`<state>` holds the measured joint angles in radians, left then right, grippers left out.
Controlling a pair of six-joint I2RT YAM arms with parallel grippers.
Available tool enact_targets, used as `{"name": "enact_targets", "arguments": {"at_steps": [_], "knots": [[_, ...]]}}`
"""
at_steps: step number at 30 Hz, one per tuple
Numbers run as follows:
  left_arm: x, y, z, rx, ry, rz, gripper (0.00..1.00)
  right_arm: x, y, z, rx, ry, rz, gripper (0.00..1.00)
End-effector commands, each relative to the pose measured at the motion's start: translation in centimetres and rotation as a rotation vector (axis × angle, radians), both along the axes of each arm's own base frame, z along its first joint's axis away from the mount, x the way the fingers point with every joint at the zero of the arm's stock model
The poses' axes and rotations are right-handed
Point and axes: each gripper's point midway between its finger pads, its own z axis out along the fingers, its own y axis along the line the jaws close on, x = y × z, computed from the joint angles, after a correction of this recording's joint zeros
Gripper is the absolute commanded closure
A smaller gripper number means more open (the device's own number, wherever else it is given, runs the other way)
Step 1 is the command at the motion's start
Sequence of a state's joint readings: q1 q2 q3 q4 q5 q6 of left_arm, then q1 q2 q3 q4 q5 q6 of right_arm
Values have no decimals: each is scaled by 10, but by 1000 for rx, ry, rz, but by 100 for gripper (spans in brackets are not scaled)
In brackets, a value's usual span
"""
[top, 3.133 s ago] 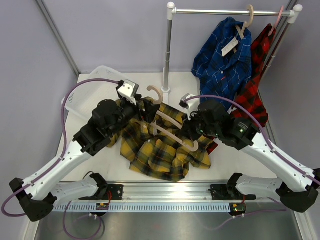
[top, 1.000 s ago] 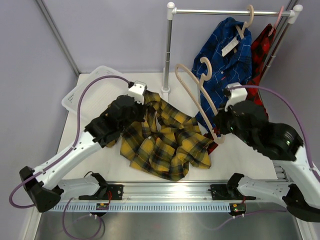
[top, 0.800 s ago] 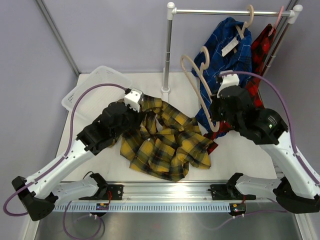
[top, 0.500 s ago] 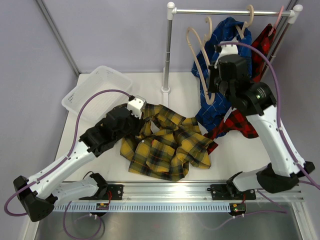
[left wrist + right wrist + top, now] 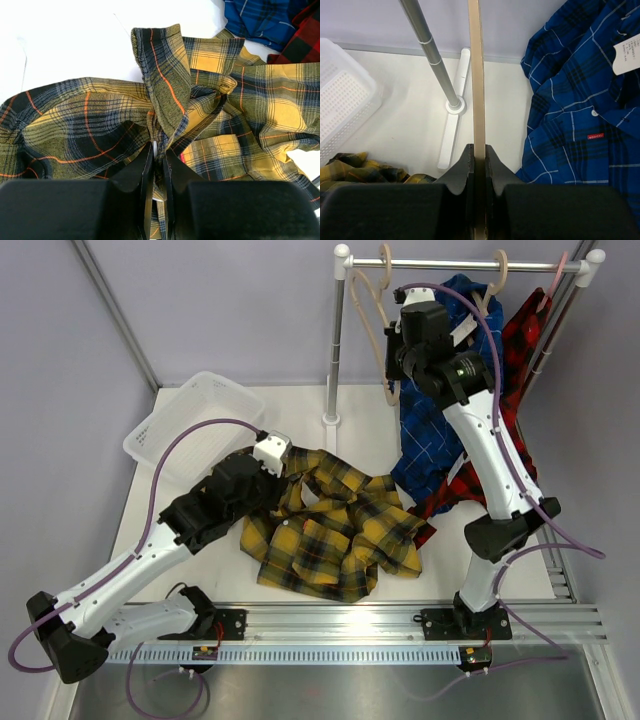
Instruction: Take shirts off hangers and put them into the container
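Observation:
The yellow-and-black shirt lies crumpled on the table, off its hanger. My left gripper is shut on a fold of this shirt at its left edge. High up, my right gripper is shut on a bare beige hanger; its bar runs up between the fingers, and its hook is level with the rack's rail. The blue shirt and the red-and-black shirt hang on their hangers. The container stands at the back left, its corner also showing in the right wrist view.
The white-and-steel rack stands at the back, its post and foot just left of the held hanger. The right arm rises steeply in front of the blue shirt. Purple walls close in the table on both sides.
My right arm has lifted the bare hanger from over the table up to the rack's rail. The left gripper has come down with the yellow shirt and is starting to let it go.

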<state>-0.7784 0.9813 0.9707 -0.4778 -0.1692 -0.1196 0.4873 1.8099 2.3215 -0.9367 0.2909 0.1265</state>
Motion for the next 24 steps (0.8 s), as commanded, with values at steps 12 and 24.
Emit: {"name": "enact_targets", "arguments": {"at_steps": [12, 24], "knots": [[-6, -8, 17, -60, -30, -49, 83, 8, -4, -26, -1, 47, 32, 90], [-13, -41, 6, -129, 135, -89, 59, -94, -37, 25, 59, -70, 125, 11]]}}
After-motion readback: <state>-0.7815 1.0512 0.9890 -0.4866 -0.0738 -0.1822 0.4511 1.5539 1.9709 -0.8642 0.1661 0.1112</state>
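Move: The rail spot for the empty hanger's hook is roughly 15 cm ahead of the right hand, 1 cm left and 12 cm above. The blue shirt hangs about 10 cm ahead, 11 cm right and 12 cm lower; the rack's left post is 15 cm ahead, 11 cm left, its middle 14 cm lower. From the left hand, the yellow shirt's middle is level, 11 cm right, 15 cm down; the container is about 20 cm ahead, 20 cm left, 17 cm down. Pushing forward and down some 2 cm each, the right hand brings the held hanger's hook onto the rail, then opens wide around its near end and backs off about 7 cm towards the base, sinking a little before rising. The left hand, pinching the yellow shirt, loosens its fingers part-way and shifts about 3 cm right and down over the shirt. ##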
